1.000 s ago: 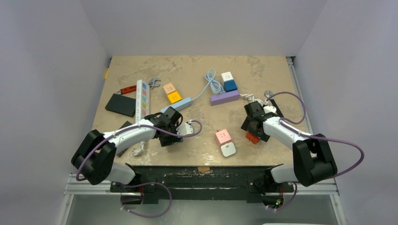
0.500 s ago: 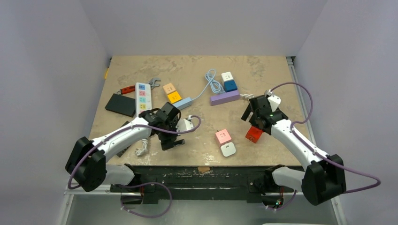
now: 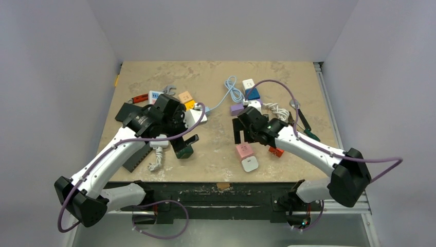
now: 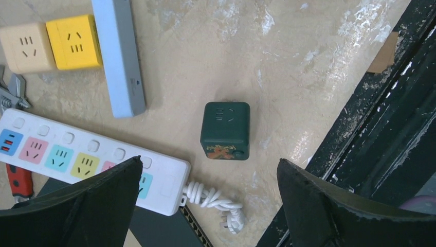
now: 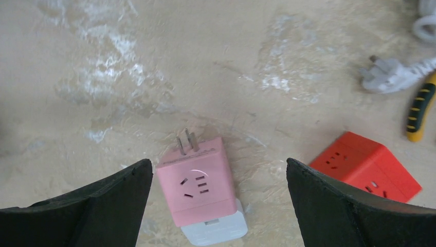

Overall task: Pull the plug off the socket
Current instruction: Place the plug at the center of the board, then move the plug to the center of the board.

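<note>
A pink socket cube (image 5: pixel 198 188) lies on the table with its metal prongs pointing away, and a white plug block (image 5: pixel 213 231) is joined to its near end. From above, the pink cube (image 3: pixel 244 150) and white block (image 3: pixel 250 164) lie near the front middle. My right gripper (image 5: pixel 218 162) hovers open above them, one finger on each side, touching nothing. It shows just behind the pink cube in the top view (image 3: pixel 241 133). My left gripper (image 4: pixel 208 162) is open and empty, high over a dark green cube (image 4: pixel 225 130), which also shows from above (image 3: pixel 184 152).
A white power strip (image 4: pixel 77 157) with a coiled cord, a blue strip (image 4: pixel 118 56), and yellow (image 4: pixel 72 42) and beige cubes lie under the left arm. A red cube (image 5: pixel 370 167), a loose white plug (image 5: pixel 388 74) and pliers (image 5: pixel 419 108) lie right of the pink cube. The black table edge (image 4: pixel 380 128) is close.
Both grippers opened wide and rose. The right one moved left from the red cube to above the pink cube. The left arm lifted away, leaving the green cube on the table.
</note>
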Controlling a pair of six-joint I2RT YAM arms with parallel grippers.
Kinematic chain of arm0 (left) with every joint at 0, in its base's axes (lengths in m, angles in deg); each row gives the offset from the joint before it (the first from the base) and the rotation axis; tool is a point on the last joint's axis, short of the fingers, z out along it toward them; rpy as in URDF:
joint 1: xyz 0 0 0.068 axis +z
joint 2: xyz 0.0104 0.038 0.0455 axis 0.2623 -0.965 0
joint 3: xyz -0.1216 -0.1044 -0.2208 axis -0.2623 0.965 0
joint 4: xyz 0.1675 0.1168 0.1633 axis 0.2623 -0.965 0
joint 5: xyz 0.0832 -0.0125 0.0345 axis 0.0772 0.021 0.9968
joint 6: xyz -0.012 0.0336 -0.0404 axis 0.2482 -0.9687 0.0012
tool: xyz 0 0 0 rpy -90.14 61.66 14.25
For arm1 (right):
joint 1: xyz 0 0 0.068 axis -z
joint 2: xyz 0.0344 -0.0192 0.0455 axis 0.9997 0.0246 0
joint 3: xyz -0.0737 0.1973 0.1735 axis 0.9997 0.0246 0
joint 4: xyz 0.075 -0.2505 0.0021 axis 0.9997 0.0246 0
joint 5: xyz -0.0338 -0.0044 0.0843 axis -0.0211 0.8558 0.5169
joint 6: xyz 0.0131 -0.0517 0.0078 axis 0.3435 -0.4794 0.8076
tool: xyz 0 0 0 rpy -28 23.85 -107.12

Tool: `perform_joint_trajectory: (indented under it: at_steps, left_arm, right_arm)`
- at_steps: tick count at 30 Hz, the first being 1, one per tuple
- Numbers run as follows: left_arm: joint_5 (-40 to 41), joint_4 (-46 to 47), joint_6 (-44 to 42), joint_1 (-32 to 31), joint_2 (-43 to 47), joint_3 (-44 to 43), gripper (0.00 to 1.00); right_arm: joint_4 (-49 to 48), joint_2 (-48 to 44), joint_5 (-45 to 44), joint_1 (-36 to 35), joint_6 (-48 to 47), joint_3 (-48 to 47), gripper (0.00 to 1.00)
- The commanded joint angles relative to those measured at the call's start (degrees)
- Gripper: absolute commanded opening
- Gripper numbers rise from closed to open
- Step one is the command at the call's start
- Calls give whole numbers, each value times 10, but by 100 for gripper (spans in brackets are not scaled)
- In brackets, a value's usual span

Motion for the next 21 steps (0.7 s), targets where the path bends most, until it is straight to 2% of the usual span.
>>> perform_joint_trajectory:
  at_steps: [1,9,13,14,17,21]
  left_arm:
    - [-21,-28,15,21,24,-21,100]
    - [-13,-31,10,38,40,-20,100]
    - [-9,-27,8,39,44,-14,100]
    - [-8,-26,8,41,45,-12,100]
    - [-5,-23,8,41,47,-9,100]
    - [-1,-20,6,40,52,-8,100]
  right_arm:
    - [-21,37,96,-24,-75,-7,99]
    - [-53,69,145,-33,-105,18,99]
    - [-36,85,149,-33,-108,17,99]
    - [-31,90,146,-33,-107,17,95]
    - [-9,105,130,-34,-80,11,75]
    - [55,160,112,-34,-38,-40,39]
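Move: The right hand, open and empty, has the pink plug about 3 cm back, 3 cm to its left and some 10 cm below. The white square plug lies against the pink one's near side, roughly 6 cm nearer the base and 3 cm to the right of it; the red plug is about 14 cm to the hand's right, 1 cm back and just as low. From the left hand, the pink plug lies some 28 cm to the right, level fore and aft, about 17 cm below. The right hand sinks about 7 cm onto the pink plug while drawing back and left some 4 cm each, its wrist turning counter-clockwise and tipping steeper by roughly 15 degrees each, so that the fingers straddle the plug's two sides with its prongs facing away from the base. Late in the descent the wide-open fingers close to about half and pinch the plug's sides, while the empty, open left hand eases about 2 cm to its left. ##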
